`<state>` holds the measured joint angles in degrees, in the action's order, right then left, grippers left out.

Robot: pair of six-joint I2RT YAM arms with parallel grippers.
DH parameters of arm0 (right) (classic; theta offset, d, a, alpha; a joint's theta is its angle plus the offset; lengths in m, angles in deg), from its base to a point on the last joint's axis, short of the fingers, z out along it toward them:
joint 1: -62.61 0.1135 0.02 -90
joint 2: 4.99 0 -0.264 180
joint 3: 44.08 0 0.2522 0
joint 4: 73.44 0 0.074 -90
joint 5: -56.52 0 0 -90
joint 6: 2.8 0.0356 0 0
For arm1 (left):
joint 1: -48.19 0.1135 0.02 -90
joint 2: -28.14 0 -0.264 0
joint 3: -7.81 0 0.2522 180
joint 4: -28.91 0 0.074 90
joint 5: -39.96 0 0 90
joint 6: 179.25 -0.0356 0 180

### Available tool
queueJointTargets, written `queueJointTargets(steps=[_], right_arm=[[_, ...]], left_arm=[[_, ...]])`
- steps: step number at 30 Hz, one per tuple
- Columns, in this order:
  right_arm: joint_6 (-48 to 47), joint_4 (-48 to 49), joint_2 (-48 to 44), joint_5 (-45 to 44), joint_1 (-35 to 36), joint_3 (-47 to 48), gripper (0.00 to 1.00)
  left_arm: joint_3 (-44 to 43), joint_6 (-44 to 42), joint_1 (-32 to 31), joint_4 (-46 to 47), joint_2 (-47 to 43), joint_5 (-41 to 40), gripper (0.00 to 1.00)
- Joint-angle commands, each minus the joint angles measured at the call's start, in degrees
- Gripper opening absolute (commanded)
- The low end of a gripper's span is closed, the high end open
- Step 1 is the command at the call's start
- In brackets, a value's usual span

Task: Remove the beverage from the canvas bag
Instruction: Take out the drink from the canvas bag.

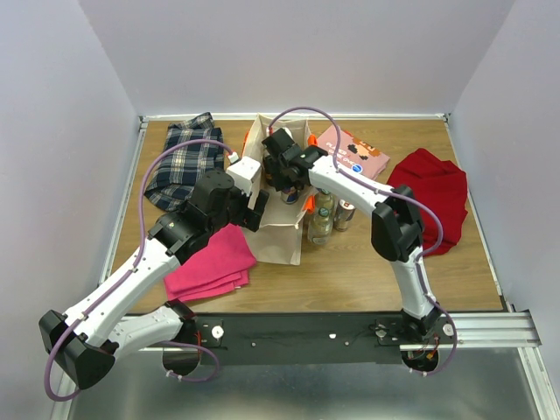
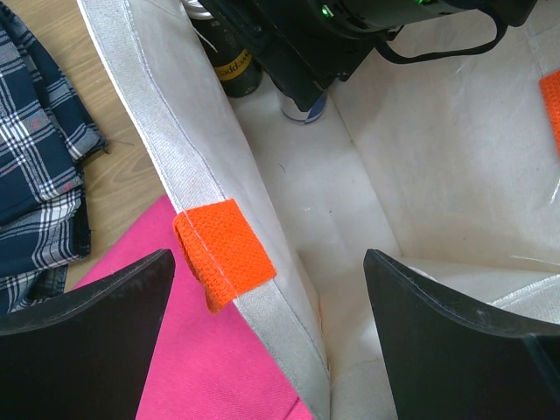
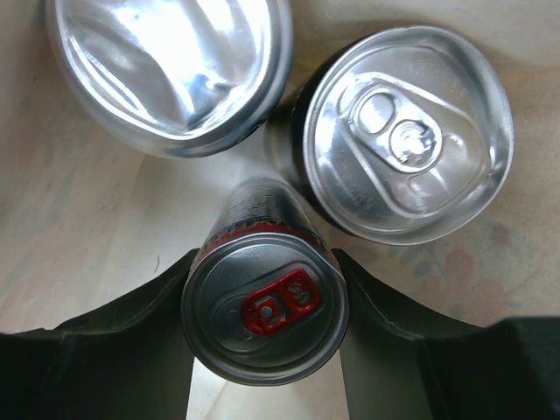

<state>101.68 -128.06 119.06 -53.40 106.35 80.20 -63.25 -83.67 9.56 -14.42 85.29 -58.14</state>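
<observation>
The beige canvas bag [image 1: 278, 238] stands open in mid-table, its orange handle [image 2: 226, 254] folded over the rim. My right gripper [image 1: 282, 168] reaches down inside it. In the right wrist view the right gripper [image 3: 265, 302] is shut on a slim dark beverage can with a red pull tab [image 3: 262, 319], both fingers pressed against its sides. Two more cans stand behind it, one with a silver tab [image 3: 407, 131] and one showing a shiny end [image 3: 171, 66]. My left gripper [image 2: 269, 293] is open and straddles the bag's left wall [image 2: 206, 166], one finger outside, one inside.
Outside the bag to its right stand two bottles [image 1: 321, 217] and a can [image 1: 344, 213]. A folded pink cloth [image 1: 210, 262] lies left of the bag, a plaid cloth [image 1: 185, 162] at back left, a pink box [image 1: 354, 153] behind, and a red cloth [image 1: 433, 192] on the right.
</observation>
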Motion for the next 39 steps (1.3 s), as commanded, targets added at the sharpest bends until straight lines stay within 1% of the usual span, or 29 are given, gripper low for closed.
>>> queueJointTargets(steps=[1,6,23,31,39], right_arm=[[-1.65,-1.33,-4.16,3.48,0.11,1.98,0.01],[-2.35,0.17,-7.06,4.28,0.11,1.63,0.01],[-2.97,-0.45,-9.7,6.3,0.11,3.74,0.01],[-2.97,0.08,-11.46,8.93,0.11,2.77,0.01],[-3.49,-1.24,-14.01,12.01,0.11,2.86,0.01]], left_arm=[[0.43,-0.49,0.05,0.82,-0.37,-0.78,0.99],[0.43,-0.4,0.05,1.08,-0.02,0.1,0.99],[0.17,0.13,0.05,1.08,0.07,0.63,0.99],[-0.01,0.04,0.05,1.09,0.07,-0.07,0.99],[-0.53,0.83,0.05,0.56,0.77,-2.62,0.99]])
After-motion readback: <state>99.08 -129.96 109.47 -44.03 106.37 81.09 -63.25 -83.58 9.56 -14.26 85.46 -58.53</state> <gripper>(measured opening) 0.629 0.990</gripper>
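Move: The right hand already grips the slim energy-drink can near its top, inside the bag, with the can's middle about 4 cm below the hand point. The dented-top can stands some 8 cm ahead and 5 cm left, the ring-pull can about 7 cm ahead and 2 cm right. On the table outside, the glass bottle is roughly 12 cm right and 12 cm back, and the silver can about 19 cm right and 10 cm back. From the idle left hand, the held can lies some 13 cm ahead, 10 cm right and 14 cm below. The right hand keeps its pinch on the slim energy can and, after easing back about a centimetre, draws it up by some 8 cm in all, rising briskly for the first 5 cm, slowing, then climbing on with a drift back and a little left. Lifting away from the two cans at the bag's far end, the wrist rolls its left side up and turns counter-clockwise, each by some 10 degrees. ##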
